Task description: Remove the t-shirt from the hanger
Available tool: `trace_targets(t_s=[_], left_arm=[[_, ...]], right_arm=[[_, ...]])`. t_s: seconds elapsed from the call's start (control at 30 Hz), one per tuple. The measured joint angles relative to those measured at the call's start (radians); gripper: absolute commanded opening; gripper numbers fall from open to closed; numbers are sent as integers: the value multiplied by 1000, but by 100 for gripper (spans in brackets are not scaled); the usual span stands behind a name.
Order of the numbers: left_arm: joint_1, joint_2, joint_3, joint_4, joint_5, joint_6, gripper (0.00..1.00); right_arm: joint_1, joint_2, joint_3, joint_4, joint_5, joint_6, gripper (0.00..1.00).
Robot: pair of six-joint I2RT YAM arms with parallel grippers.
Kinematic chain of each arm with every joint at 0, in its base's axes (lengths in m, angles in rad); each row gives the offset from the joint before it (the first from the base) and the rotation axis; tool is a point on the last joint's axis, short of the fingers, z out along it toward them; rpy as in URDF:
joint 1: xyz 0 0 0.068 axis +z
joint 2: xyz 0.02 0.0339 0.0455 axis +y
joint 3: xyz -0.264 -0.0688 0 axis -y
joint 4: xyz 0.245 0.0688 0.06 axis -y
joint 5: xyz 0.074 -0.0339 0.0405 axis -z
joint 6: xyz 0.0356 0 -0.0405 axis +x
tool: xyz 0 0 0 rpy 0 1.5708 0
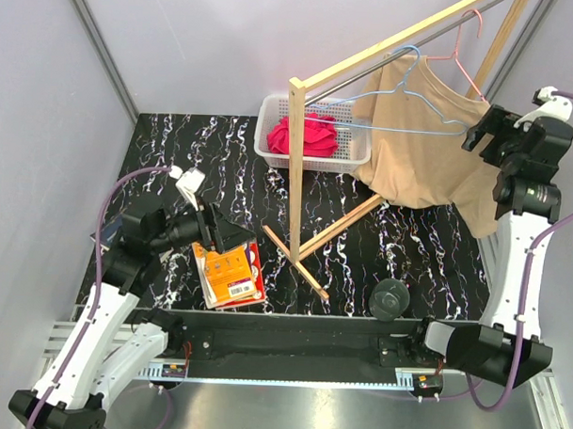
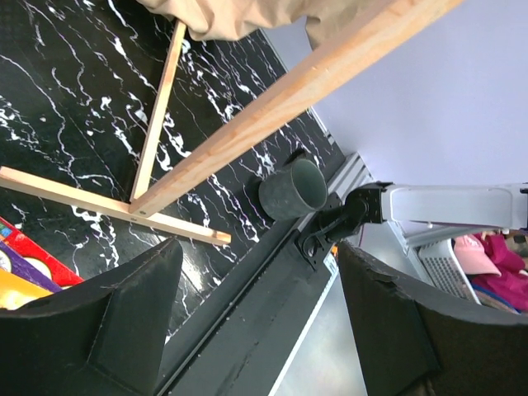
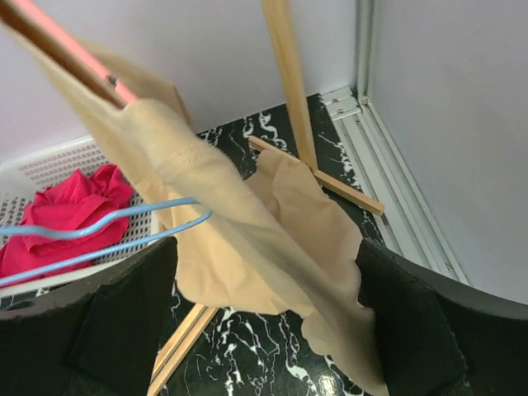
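A beige t-shirt hangs on a pink hanger from the rod of a wooden rack. An empty blue hanger hangs just left of it. My right gripper is open, raised beside the shirt's right shoulder. In the right wrist view the shirt hangs ahead of the open gripper, in line with the gap between its fingers, with the pink hanger above and the blue hanger at the left. My left gripper is open and empty, raised over the orange book at the left.
A white basket holding a red cloth stands behind the rack's post. An orange book lies by the left gripper. A black cup stands near the front edge and also shows in the left wrist view. The rack's base bars cross the table.
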Motion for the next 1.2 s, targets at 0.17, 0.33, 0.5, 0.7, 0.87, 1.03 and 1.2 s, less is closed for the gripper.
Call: trace_targets(t_s=[0.17, 0.33, 0.5, 0.7, 0.87, 1.03, 1.2], left_arm=[[-26, 21, 30, -50, 4, 24, 80], [-40, 40, 73, -97, 3, 53, 80], [-44, 42, 89, -108, 0, 70, 80], [-44, 63, 95, -131, -9, 77, 80], [-44, 73, 117, -143, -12, 77, 80], [-44, 73, 128, -143, -13, 77, 80], [-44, 73, 129, -144, -15, 77, 80]], right_arm=[[-4, -79, -127, 114, -94, -30, 72], [-8, -90, -150, 199, -163, -37, 54], [-9, -92, -151, 237, -213, -48, 29], [-7, -101, -150, 246, -256, -62, 13], [-8, -105, -125, 243, -283, -68, 1], [-9, -91, -34, 175, -311, -75, 0], [-9, -9, 142, 49, -331, -75, 0]])
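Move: The tan t-shirt's right sleeve hangs between the right gripper's open fingers, its fold about 2 cm ahead, 2 cm left and roughly level. The pink hanger holding the shirt has its middle some 12 cm ahead, 7 cm left and 9 cm above; the blue hanger's middle is about 18 cm left, 4 cm ahead and 3 cm above. From the left gripper, the sleeve lies about 52 cm right, 23 cm ahead and 10 cm higher. Close the right gripper on the tan t-shirt's right sleeve until it pinches the cloth just below the hanger's end, easing some 5 cm left and slightly up as the fingers shut. Swing the wrist counter-clockwise about 20 degrees and tip the fingers up a little, then keep the pinch and lift more quickly, for a rise of about 8 cm in all. ##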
